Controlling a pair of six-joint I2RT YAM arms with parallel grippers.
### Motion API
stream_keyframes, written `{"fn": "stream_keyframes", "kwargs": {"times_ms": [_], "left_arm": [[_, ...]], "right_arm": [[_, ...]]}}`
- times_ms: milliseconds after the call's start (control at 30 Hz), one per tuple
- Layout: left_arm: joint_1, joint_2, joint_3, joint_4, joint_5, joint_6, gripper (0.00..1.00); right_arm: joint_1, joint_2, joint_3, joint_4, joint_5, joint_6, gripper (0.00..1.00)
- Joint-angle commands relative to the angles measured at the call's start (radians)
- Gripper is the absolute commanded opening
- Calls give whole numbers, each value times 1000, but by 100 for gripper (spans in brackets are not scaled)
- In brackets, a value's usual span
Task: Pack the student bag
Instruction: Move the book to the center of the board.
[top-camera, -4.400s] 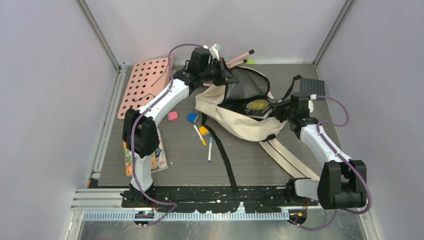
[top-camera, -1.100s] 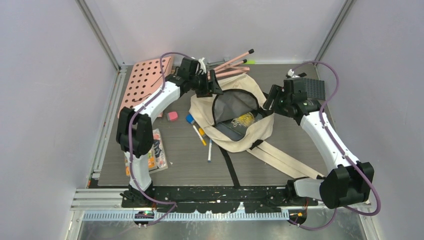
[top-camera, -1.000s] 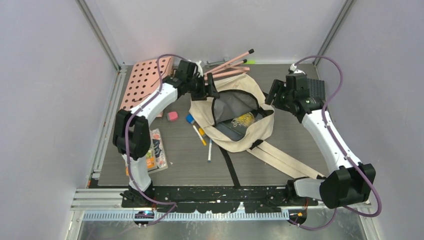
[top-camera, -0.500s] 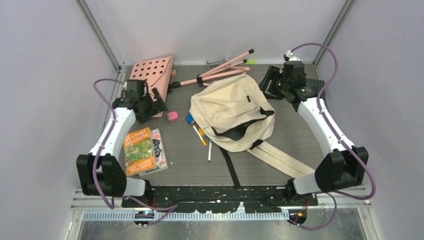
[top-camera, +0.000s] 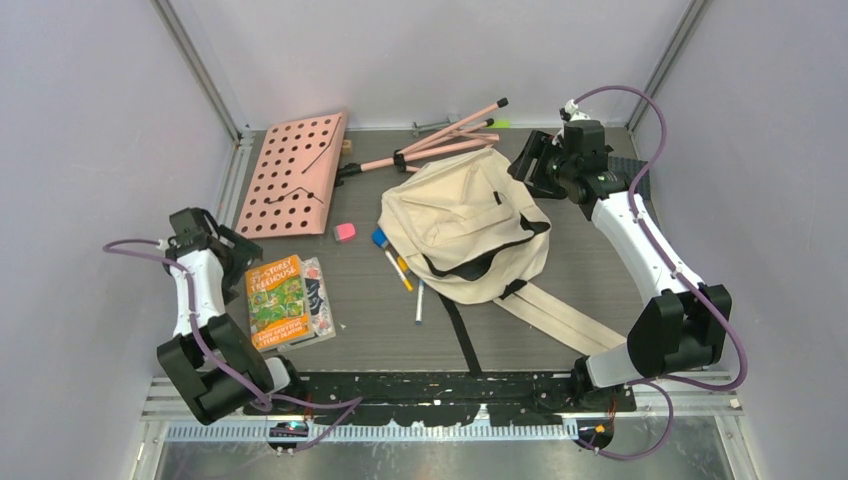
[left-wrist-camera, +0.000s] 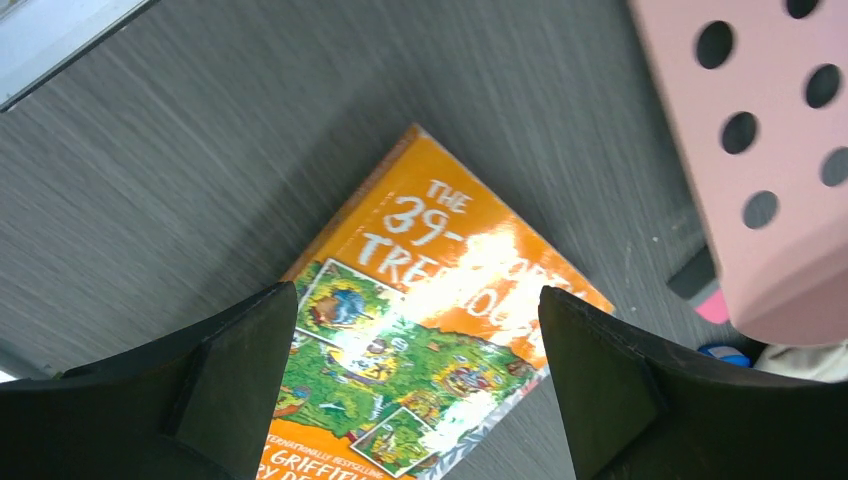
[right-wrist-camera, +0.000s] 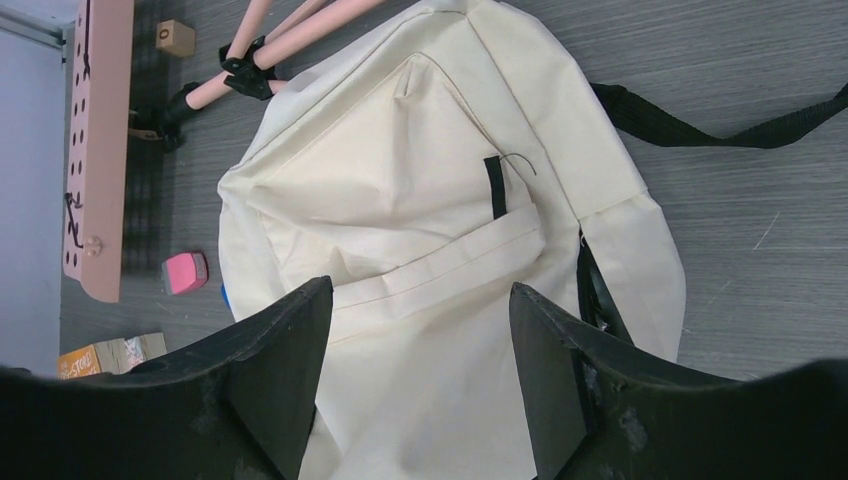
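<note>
The cream student bag (top-camera: 462, 226) lies flat in the middle of the table, flap down, black straps trailing to the front; it fills the right wrist view (right-wrist-camera: 430, 220). My right gripper (top-camera: 528, 166) is open and empty, above the bag's far right corner; its open jaws frame the cloth (right-wrist-camera: 420, 330). An orange storybook (top-camera: 278, 300) lies at the front left and shows in the left wrist view (left-wrist-camera: 430, 330). My left gripper (top-camera: 228, 248) is open and empty, just left of the book, its jaws spread over the cover (left-wrist-camera: 415, 330).
A pink pegboard (top-camera: 293, 173) lies at the back left, a pink folding stand (top-camera: 445, 135) behind the bag. A pink eraser (top-camera: 344, 232), a blue eraser (top-camera: 380, 238) and pens (top-camera: 400, 272) lie between book and bag. A black block (top-camera: 632, 172) sits under the right arm.
Both grippers let go of the bag's opening; the flap fell shut over the book inside. The left arm swung back to the front left by the orange storybook. The right arm rose toward the back.
</note>
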Motion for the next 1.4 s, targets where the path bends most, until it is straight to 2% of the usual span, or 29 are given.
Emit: {"fn": "stream_keyframes", "kwargs": {"times_ms": [0, 133, 267, 367, 833, 1067, 1167, 1367], "left_arm": [[60, 21, -46, 54, 26, 0, 93], [67, 63, -59, 85, 18, 14, 93], [61, 94, -87, 132, 101, 1, 93], [29, 101, -121, 151, 110, -18, 93], [-312, 53, -186, 146, 69, -231, 90], [-513, 14, -163, 142, 73, -366, 90], [-528, -15, -133, 106, 73, -351, 91], [-525, -39, -84, -38, -5, -211, 94]], "right_arm": [[1, -8, 27, 56, -36, 6, 71], [1, -24, 7, 65, -35, -5, 71], [1, -33, -18, 78, -32, 4, 71], [1, -35, -17, 81, -36, 3, 71], [6, -23, -4, 58, -33, -43, 67], [100, 20, 60, -24, 16, -141, 66], [130, 37, 81, -34, -11, -139, 67], [222, 121, 166, -55, -106, -120, 68]]}}
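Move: The left hand is above and just outside the orange book's far-left corner: the book's middle lies about 7 cm to its right, 6 cm back and 8 cm below. The second book pokes out beneath, its middle some 11 cm right and 6 cm back of the hand; the pink eraser is about 21 cm right and 9 cm ahead. From the right hand, the bag lies about 13 cm left, 4 cm back and 19 cm down, the book roughly 52 cm left and 21 cm back. Down first, about 5 cm with the fingers held wide open, the left hand sinks at the orange book's left side, then sweeps some 16 cm to the right with a finger against that side, pushing both stacked books along while turning about 15 degrees clockwise; it ends lifting slightly. Late on, the empty right hand drifts about 7 cm left over the bag. ##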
